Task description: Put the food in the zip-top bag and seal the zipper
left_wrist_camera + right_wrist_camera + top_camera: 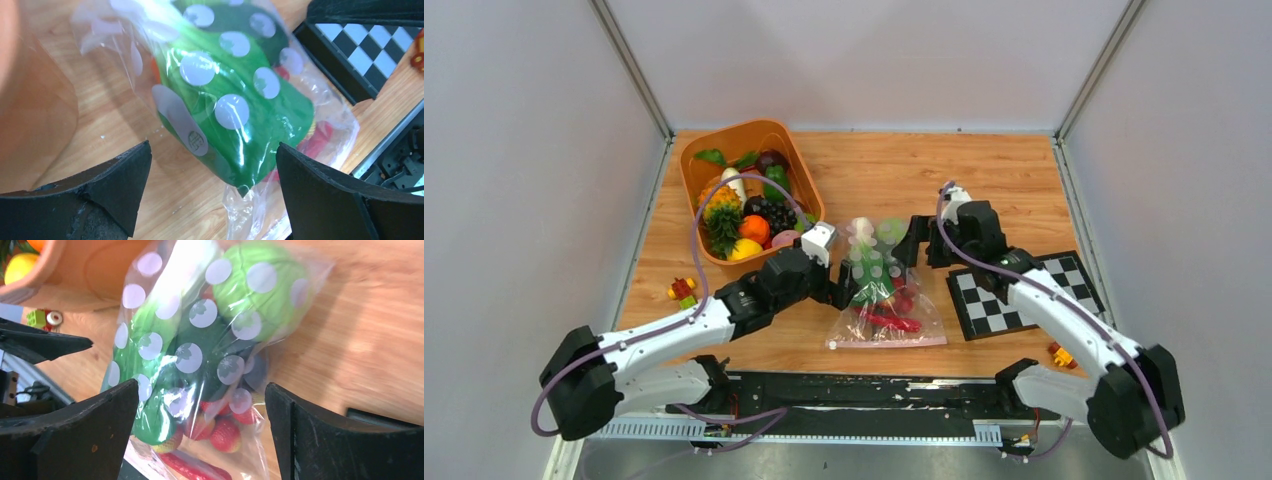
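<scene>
The zip-top bag [879, 290] lies in the middle of the table, its pale-dotted face up. Its pinkish zipper [889, 343] runs along the near edge. Inside it the food shows: green bok choy [240, 125], a pale green cabbage [260, 287], strawberries [225, 432] and a red pepper [195, 467]. My left gripper [844, 285] stands open at the bag's left side, and in its wrist view [212, 190] the jaws straddle a crinkled corner without touching it. My right gripper [914, 242] stands open at the bag's far right end [200, 430], nothing pinched.
The orange tub [749, 190] with more toy fruit stands at the back left, close to my left wrist. A black-and-white checkered board [1024, 295] lies right of the bag under my right arm. Small toy pieces lie at the left [682, 290] and right [1061, 355].
</scene>
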Motion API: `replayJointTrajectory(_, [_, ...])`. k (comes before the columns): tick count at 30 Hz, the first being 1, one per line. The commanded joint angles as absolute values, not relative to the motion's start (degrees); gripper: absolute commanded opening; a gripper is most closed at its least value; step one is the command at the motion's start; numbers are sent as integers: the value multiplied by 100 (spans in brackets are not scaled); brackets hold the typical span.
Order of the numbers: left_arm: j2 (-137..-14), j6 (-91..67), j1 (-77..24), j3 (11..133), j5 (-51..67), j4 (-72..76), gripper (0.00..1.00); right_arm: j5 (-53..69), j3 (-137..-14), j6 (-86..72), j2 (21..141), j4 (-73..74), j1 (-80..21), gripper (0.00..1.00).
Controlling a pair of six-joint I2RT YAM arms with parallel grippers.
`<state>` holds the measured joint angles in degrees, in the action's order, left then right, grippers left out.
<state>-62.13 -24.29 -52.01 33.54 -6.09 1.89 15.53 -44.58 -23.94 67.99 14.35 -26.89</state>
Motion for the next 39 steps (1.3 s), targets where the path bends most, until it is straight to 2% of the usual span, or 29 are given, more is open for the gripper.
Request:
replayJointTrajectory(1, [-5700,-1993,-5212,3876,-738,-103,100,297,-4412,-1977,5758,1889,-2637,97])
replayJointTrajectory(6, [-5063,-1666,-5212,4139,-842,-316,100,-708,-3970,-1804,4655,1811,-2628,100])
replayJointTrajectory(12, [-4568,-1186,-5210,4554,-1409,-813,100,-1295,-3734,-1529,3702,1727,-2627,100])
replayJointTrajectory(24, [-4266,-445,-5132,5106,-2948,-1744,100,-1845,-3328,-1377,2758,1376,-2626,100])
replayJointTrajectory(31, [-3795,-305,-4153,5156,-2890,-1978,100,-2558,-3168,-956,2919,923,-2623,100])
replayJointTrajectory(35, [-3773,-552,-3365,5249,-2317,-2113,100,-3204,-3546,-1069,3385,1089,-2602,100])
replayJointTrajectory(39, [-3800,-1002,-2300,5241,-1689,-2111,100,-2970,-3861,-1082,3838,1061,-2438,100])
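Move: The filled bag lies about 9 cm to the left hand's right and 3 cm farther out, some 10 cm below; from the left hand, the orange bin is about 20 cm ahead and 20 cm left. From the right hand, the bag is about 5 cm left, 3 cm back and 10 cm below, while the checkered board is some 25 cm right and 6 cm back. Both open hands leave the bag: left hand up and left 18 cm each, right hand 16 right, rising. ##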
